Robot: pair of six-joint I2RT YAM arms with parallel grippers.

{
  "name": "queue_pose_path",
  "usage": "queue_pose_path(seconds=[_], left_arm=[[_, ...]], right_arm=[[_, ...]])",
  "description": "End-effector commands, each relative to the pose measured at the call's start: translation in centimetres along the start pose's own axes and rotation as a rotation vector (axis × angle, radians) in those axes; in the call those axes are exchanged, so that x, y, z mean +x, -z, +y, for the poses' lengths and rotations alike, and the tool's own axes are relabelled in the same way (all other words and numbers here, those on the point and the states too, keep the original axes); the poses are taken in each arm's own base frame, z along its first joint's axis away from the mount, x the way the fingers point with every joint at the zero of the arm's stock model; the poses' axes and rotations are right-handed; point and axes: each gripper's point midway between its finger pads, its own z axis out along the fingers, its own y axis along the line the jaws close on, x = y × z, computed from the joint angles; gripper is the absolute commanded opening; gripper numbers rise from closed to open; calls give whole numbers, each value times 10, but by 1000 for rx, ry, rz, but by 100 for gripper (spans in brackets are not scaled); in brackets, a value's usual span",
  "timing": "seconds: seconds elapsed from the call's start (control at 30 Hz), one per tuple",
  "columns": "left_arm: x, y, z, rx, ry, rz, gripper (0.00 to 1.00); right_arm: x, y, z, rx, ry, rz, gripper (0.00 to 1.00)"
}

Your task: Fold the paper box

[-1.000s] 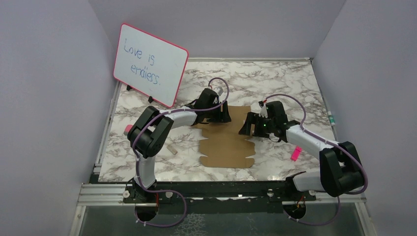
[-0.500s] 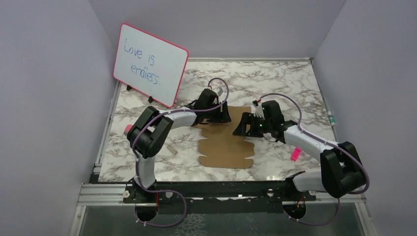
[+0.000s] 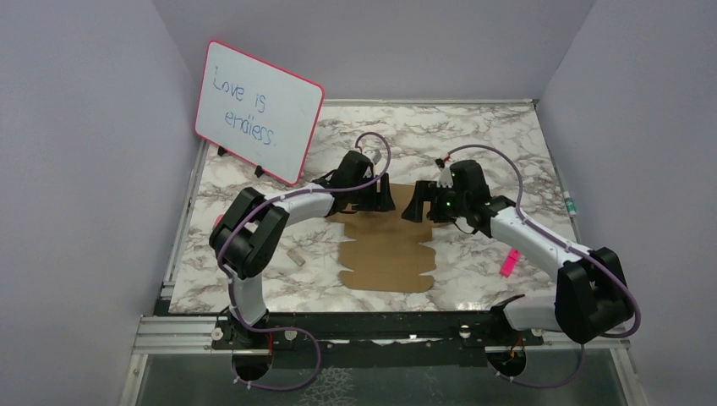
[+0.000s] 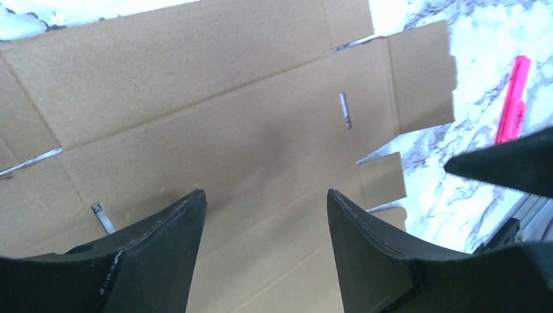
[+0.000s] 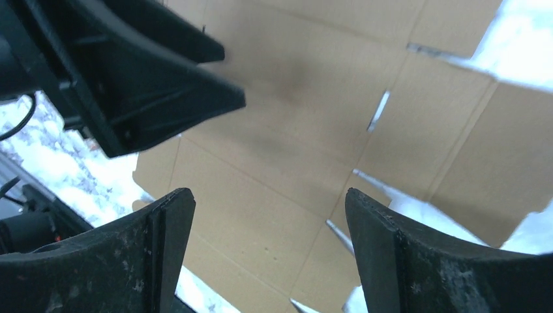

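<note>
The paper box (image 3: 389, 254) is a flat brown die-cut cardboard sheet lying on the marble table (image 3: 473, 144), with flaps and notches along its sides. My left gripper (image 3: 385, 200) hovers over the sheet's far left part, open, with bare cardboard (image 4: 248, 117) between its fingers (image 4: 264, 195). Facing it over the far right part is my right gripper (image 3: 420, 207), also open and empty (image 5: 269, 195) above the cardboard (image 5: 293, 150). The two grippers stand close together; the left one (image 5: 150, 65) fills the upper left of the right wrist view.
A pink-framed whiteboard (image 3: 258, 110) leans at the back left. A pink marker (image 3: 507, 264) lies to the right of the sheet, also visible as a pink marker (image 4: 514, 107) in the left wrist view. A small tan piece (image 3: 295, 258) lies to the left of the sheet.
My right gripper has risen and moved slightly farther back over the sheet's far end. The left gripper has barely moved. The sheet lies as before.
</note>
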Motion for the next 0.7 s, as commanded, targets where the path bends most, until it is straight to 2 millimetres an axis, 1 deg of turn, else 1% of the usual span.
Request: queue_pose_path(seconds=[0.0,0.07,0.13,0.2,0.3,0.33,0.43,0.5,0.67], left_arm=[[-25,34,-17,11,-42,-72,70],[-27,45,-18,8,-51,-87,71],[-26,55,-19,9,-55,-98,72],[-21,61,-15,2,-49,-100,72],[-12,69,-7,-8,-31,-97,72],[-9,72,-5,-10,-25,-94,72],[1,78,-4,4,-11,-88,72],[8,81,-4,15,-3,-85,72],[24,85,-2,36,25,-66,72]], right_arm=[[-30,9,-3,65,137,-51,92],[-35,4,-2,56,185,-26,92],[-39,-3,-2,45,227,6,93],[-46,-11,1,23,258,23,93],[-63,-23,12,-35,298,27,92],[-66,-30,14,-54,311,37,92],[-76,-44,22,-122,395,49,92],[-78,-54,23,-157,447,72,92],[-81,-87,18,-213,529,126,93]])
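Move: From the right hand, the paper box's far flap lies about 9 cm ahead, 8 cm left and 6 cm below; its right side flap is some 2 cm ahead and 7 cm right, and the pink marker roughly 23 cm right and 13 cm back. From the left hand, the box's left side flap lies level, about 13 cm left and 3 cm below; the grey block is some 23 cm left and 14 cm back. Forward by about 10 cm and half as far left, the right hand arcs slightly up and over the flat sheet towards its far flap, turning some 20 degrees counter-clockwise with fingers wide open. The left hand, also still open, first rises about 6 cm, then sinks over half of that while travelling left and back towards the left side flap. ##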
